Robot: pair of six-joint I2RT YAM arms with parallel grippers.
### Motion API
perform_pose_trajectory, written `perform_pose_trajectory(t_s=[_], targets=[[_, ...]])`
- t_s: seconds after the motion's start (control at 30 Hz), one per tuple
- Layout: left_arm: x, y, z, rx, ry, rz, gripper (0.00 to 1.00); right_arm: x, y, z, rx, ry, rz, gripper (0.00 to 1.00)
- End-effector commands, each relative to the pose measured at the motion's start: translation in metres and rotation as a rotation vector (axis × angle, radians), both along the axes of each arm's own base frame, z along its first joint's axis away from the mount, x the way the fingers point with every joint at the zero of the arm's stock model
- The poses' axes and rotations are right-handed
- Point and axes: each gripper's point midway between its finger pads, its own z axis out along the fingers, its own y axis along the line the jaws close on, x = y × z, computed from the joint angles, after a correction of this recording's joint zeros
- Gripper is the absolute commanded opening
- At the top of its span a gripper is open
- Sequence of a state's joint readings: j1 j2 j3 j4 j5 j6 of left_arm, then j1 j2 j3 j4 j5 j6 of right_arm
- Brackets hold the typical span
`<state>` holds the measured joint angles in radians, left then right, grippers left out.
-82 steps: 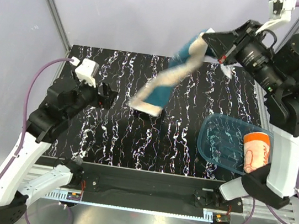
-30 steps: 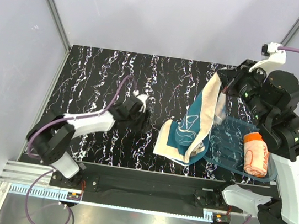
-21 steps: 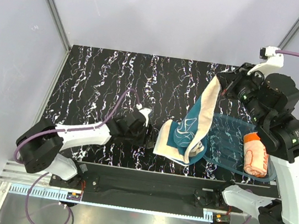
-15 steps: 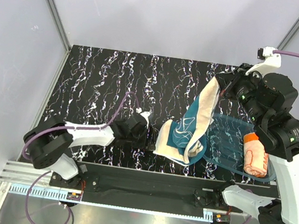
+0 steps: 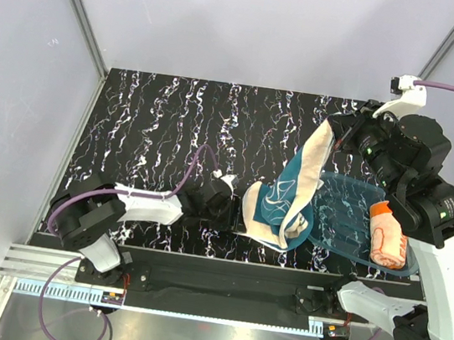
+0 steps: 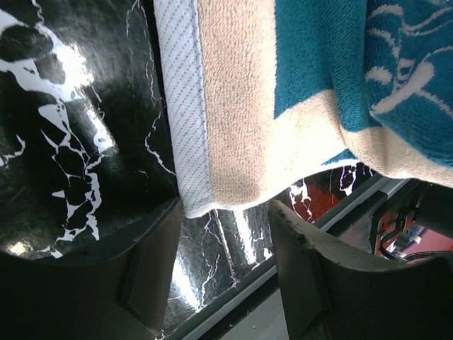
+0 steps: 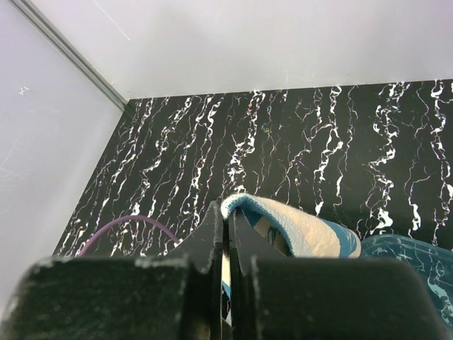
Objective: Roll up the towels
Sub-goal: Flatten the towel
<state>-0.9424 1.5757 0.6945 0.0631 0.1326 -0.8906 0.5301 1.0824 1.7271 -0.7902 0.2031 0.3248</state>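
The teal towel [image 5: 290,187] hangs from my right gripper [image 5: 336,133], which is shut on its top corner; its lower end is crumpled on the table by the front edge. In the right wrist view the shut gripper [image 7: 228,214] pinches the towel's hem [image 7: 297,230]. My left gripper [image 5: 237,208] lies low on the table, open, right beside the towel's lower left corner. In the left wrist view that cream corner [image 6: 212,170] sits just ahead of the gripper [image 6: 223,237], and nothing lies between the fingers [image 6: 152,269]. The orange towel [image 5: 389,235] lies rolled in the tray.
The translucent blue tray [image 5: 341,210] sits at the right of the black marbled table [image 5: 157,126], partly under the hanging towel. The table's front rail [image 5: 220,281] runs close to the left gripper. A purple cable [image 5: 185,168] loops over the left arm.
My left arm has stretched rightward along the front of the table until its gripper reached the towel's lower corner. The right gripper kept the towel hanging, nearly still.
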Motion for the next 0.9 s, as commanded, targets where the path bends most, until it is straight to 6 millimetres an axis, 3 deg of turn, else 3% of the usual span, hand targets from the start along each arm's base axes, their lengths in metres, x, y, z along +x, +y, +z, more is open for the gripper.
perform_pose_trajectory(t_s=[0.0,0.47,0.53,0.57,0.7,0.87], targets=[[-0.005,0.002,-0.007,0.028,0.033,0.024,0.56,-0.001,-0.008,0.017,0.034,-0.056,-0.037,0.0],[-0.007,0.0,-0.019,0.033,0.044,0.014,0.23,0.001,-0.007,0.013,0.027,-0.044,-0.041,0.0],[-0.006,-0.001,-0.02,0.03,0.04,0.01,0.12,0.0,-0.006,0.012,0.028,-0.044,-0.036,0.0],[-0.006,0.0,-0.023,0.038,0.042,0.016,0.01,0.001,-0.007,0.012,0.025,-0.043,-0.039,0.0],[-0.003,0.002,-0.021,0.029,0.017,0.026,0.0,0.001,-0.008,0.011,0.024,-0.042,-0.042,0.0],[0.005,0.009,0.01,0.015,-0.067,0.04,0.0,0.0,-0.008,0.012,0.029,-0.044,-0.042,0.0]])
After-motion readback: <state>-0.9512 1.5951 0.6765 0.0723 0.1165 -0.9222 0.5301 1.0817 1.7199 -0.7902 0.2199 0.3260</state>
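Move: The near-left corner of the teal-and-cream towel lies on the table between the left hand's open fingertips, about 1 cm ahead and 1 cm below. The towel's lower heap is centred about 11 cm to the hand's right and 3 cm farther out, the blue basin some 36 cm right and 7 cm ahead. From the right hand, which already holds the towel's upper end high, that corner lies about 11 cm back, 18 cm left and 45 cm below. Nearly in place at the towel's near-left corner, the left hand sinks about 1 cm towards the table with its slant almost unchanged, and its fingers close from a little over half open to shut, pinching the very tip of the corner. The right hand keeps its closed grip on the towel's upper end and stays still high above the table, so the cloth goes on hanging slantwise between its fingers and the table. ##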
